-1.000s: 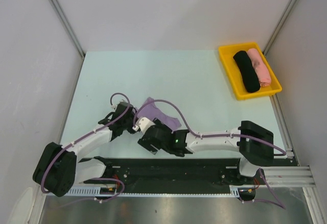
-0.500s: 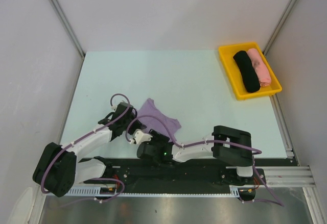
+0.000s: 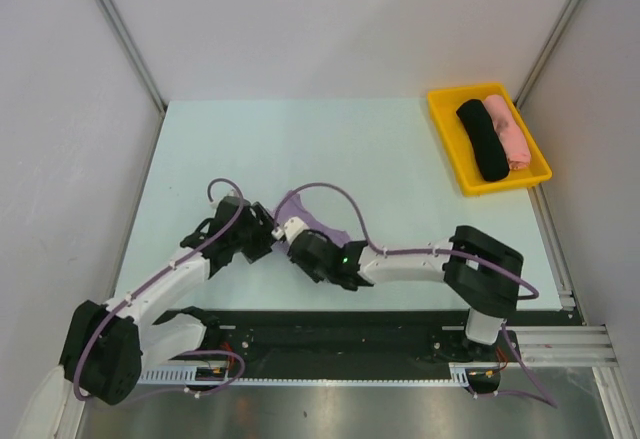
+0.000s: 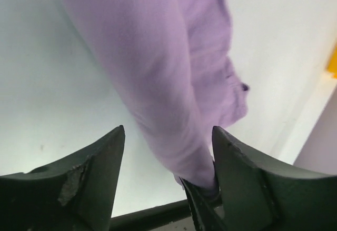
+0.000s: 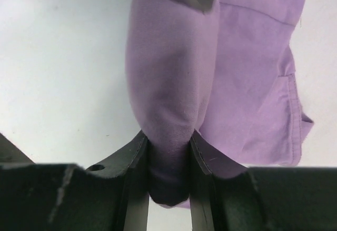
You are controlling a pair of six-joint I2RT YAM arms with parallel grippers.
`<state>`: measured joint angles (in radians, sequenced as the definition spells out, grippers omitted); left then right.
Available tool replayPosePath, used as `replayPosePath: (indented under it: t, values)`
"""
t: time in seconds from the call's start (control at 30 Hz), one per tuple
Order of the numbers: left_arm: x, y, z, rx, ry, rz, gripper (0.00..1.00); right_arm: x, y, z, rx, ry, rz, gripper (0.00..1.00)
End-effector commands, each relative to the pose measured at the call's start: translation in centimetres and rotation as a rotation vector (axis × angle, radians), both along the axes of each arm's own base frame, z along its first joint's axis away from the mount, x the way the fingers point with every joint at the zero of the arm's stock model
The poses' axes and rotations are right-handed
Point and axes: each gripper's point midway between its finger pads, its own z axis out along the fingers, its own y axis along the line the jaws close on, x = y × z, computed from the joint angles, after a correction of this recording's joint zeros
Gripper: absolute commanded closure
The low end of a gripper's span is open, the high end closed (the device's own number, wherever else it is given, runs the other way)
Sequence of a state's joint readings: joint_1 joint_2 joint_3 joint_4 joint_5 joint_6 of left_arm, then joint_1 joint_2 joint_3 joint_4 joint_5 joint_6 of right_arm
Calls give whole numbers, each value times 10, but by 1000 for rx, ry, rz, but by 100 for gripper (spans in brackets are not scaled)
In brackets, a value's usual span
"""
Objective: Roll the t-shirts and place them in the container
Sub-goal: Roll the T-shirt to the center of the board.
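Observation:
The lavender t-shirt (image 3: pixel 322 225) lies bunched at the near middle of the table, partly under both arms. My right gripper (image 5: pixel 168 136) is shut on a thick fold of the shirt (image 5: pixel 168 83); in the top view it (image 3: pixel 292 233) is near the shirt's middle. My left gripper (image 4: pixel 168 131) is open, with its fingers wide apart. The held length of shirt (image 4: pixel 158 57) runs between them, close to the right finger (image 4: pixel 237 162). In the top view the left gripper (image 3: pixel 262 241) is just left of the right one. A rolled black shirt (image 3: pixel 482 139) and a rolled pink shirt (image 3: pixel 507 131) lie together.
The black and pink rolls lie in a yellow tray (image 3: pixel 446 111) at the far right of the table. White walls with metal posts enclose the table on three sides. The arms' black base rail (image 3: pixel 330 334) runs along the near edge.
My right gripper has come down a little and closed on the shirt's fold. The shirt is more bunched. My left gripper has shifted slightly towards it.

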<state>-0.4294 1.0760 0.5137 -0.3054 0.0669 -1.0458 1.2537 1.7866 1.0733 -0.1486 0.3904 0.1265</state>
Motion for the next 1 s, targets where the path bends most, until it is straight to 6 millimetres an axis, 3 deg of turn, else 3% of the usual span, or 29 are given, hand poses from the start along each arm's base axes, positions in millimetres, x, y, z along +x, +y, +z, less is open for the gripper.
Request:
replayPosePath:
  t: [0.0, 0.13, 0.43, 0.53, 0.73, 0.9, 0.97]
  values:
    - [24, 0, 49, -39, -153, -4, 27, -5, 9, 16, 197, 223, 44, 70]
    - [26, 0, 61, -45, -199, -12, 30, -10, 8, 12, 271, 399, 79, 71]
    - [34, -18, 64, -109, -286, -94, 60, 1, -8, 1, 411, 677, 31, 72]
    - [38, -27, 58, -121, -276, -116, 70, 3, -13, -5, 425, 733, 0, 72]
    - [50, -40, 41, -127, -256, -145, 81, 12, -18, -11, 478, 796, -37, 72]
    - [57, -47, 28, -132, -235, -157, 85, 17, -23, -14, 497, 826, -59, 70]
    - [59, -51, 17, -124, -211, -164, 86, 19, -25, -15, 495, 821, -70, 65]
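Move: Between the two hands lies the T-shirt's roll; its middle is about 6 cm right of the open left hand, 1 cm ahead and 3 cm lower. From the right hand, already pinching the near end of the roll, the shirt's flat part is centred some 9 cm ahead, 1 cm right and 3 cm below. That flat part is roughly 5 cm ahead and 11 cm right of the left hand; the roll's middle is 6 cm ahead and 4 cm left of the right. Keeping its pinch on the near end of the roll, the right hand tips over by some 50 degrees, its fingers swinging from forward-left to point left and down, while easing only about 3 cm forward and right. The left hand lifts about 5 cm clear, then nearly shuts its fingers while coming down again forward and right over the roll, higher than it began. ##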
